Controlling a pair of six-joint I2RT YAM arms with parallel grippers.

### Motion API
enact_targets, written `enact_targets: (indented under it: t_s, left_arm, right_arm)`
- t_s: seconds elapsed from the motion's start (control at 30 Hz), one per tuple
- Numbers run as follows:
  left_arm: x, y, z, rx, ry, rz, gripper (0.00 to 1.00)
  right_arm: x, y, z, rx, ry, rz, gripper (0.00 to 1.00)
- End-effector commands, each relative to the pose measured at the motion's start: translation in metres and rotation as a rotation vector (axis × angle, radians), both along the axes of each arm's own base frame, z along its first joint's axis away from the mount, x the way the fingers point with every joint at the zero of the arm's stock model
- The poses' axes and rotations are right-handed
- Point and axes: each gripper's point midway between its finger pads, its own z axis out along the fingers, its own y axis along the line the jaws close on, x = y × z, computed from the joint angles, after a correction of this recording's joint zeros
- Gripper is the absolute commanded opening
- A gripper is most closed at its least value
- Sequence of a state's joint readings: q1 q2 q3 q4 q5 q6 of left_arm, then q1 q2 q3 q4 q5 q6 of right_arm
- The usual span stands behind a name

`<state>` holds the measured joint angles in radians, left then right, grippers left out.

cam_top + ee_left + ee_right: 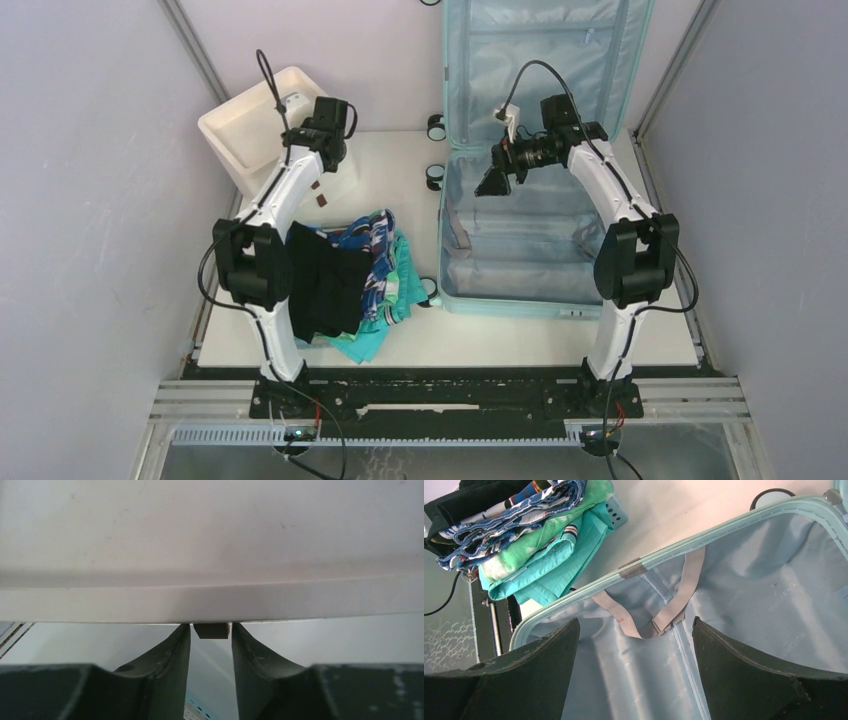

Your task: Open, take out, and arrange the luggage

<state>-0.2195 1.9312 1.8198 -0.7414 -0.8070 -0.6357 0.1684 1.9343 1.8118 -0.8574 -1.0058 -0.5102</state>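
Observation:
The luggage (520, 250) lies open on the right of the table, its lid (545, 50) standing up against the back wall. Its pale blue lining (749, 595) and grey straps (674, 610) show, with nothing else on the lining. My right gripper (635, 621) hangs open above the inside of the lower half, also seen from above (490, 183). My left gripper (211, 627) is at the white drawer unit (210, 555), its fingers standing on either side of a small brown handle (212, 630), with a thin gap on the left side.
A pile of folded clothes (350, 280), black, blue-patterned and green, lies between the arms on a blue lattice basket (616, 510). The white drawer unit (255, 125) sits tilted at the back left. Suitcase wheels (436, 127) jut out towards the middle.

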Motion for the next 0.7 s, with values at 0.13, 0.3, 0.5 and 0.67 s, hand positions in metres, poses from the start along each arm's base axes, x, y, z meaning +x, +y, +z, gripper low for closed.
enact_targets:
  t_s: [0.13,0.3,0.5,0.67]
  left_arm:
    - [0.013,0.007,0.023,-0.001,-0.07,0.035,0.13]
    - [0.014,-0.01,0.038,-0.039,-0.088,-0.045,0.0]
    - [0.008,-0.047,0.04,-0.098,-0.082,-0.162,0.0]
    - [-0.001,-0.082,0.041,-0.152,-0.089,-0.26,0.0]
  right_arm:
    - [0.012,-0.005,0.019,0.034,-0.067,0.001,0.9]
    - [0.014,-0.009,0.017,0.021,-0.069,-0.011,0.9]
    - [0.02,-0.018,0.013,0.007,-0.067,-0.037,0.9]
    - [0.022,-0.028,0.006,-0.024,-0.065,-0.051,0.9]
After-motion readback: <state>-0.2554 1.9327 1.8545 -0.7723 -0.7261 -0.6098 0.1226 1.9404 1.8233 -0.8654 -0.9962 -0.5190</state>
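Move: The cabinet's top brown pull tab lies almost between the left fingertips, about 1 cm ahead, 1 cm to the left and 1 cm below. The white top tray's middle stands some 6 cm ahead of that hand, 7 cm to its left and 4 cm higher; the second tab hangs roughly 7 cm straight below the top one, and the clothes pile lies about 26 cm back, 8 cm right and 12 cm down. From the right hand, the top tab is some 37 cm left and 7 cm ahead, at about the same height. The left hand sinks just under 1 cm beneath the tray's rim while its half-open fingers shut completely, pinching the cabinet's top brown tab. Keeping that pinch, it pulls to the right, picking up speed over about 3 cm, rises back nearly 1 cm and turns some 5 degrees clockwise, while the right hand, still wide open over the empty suitcase, drifts about 2 cm right and 1 cm forward. ##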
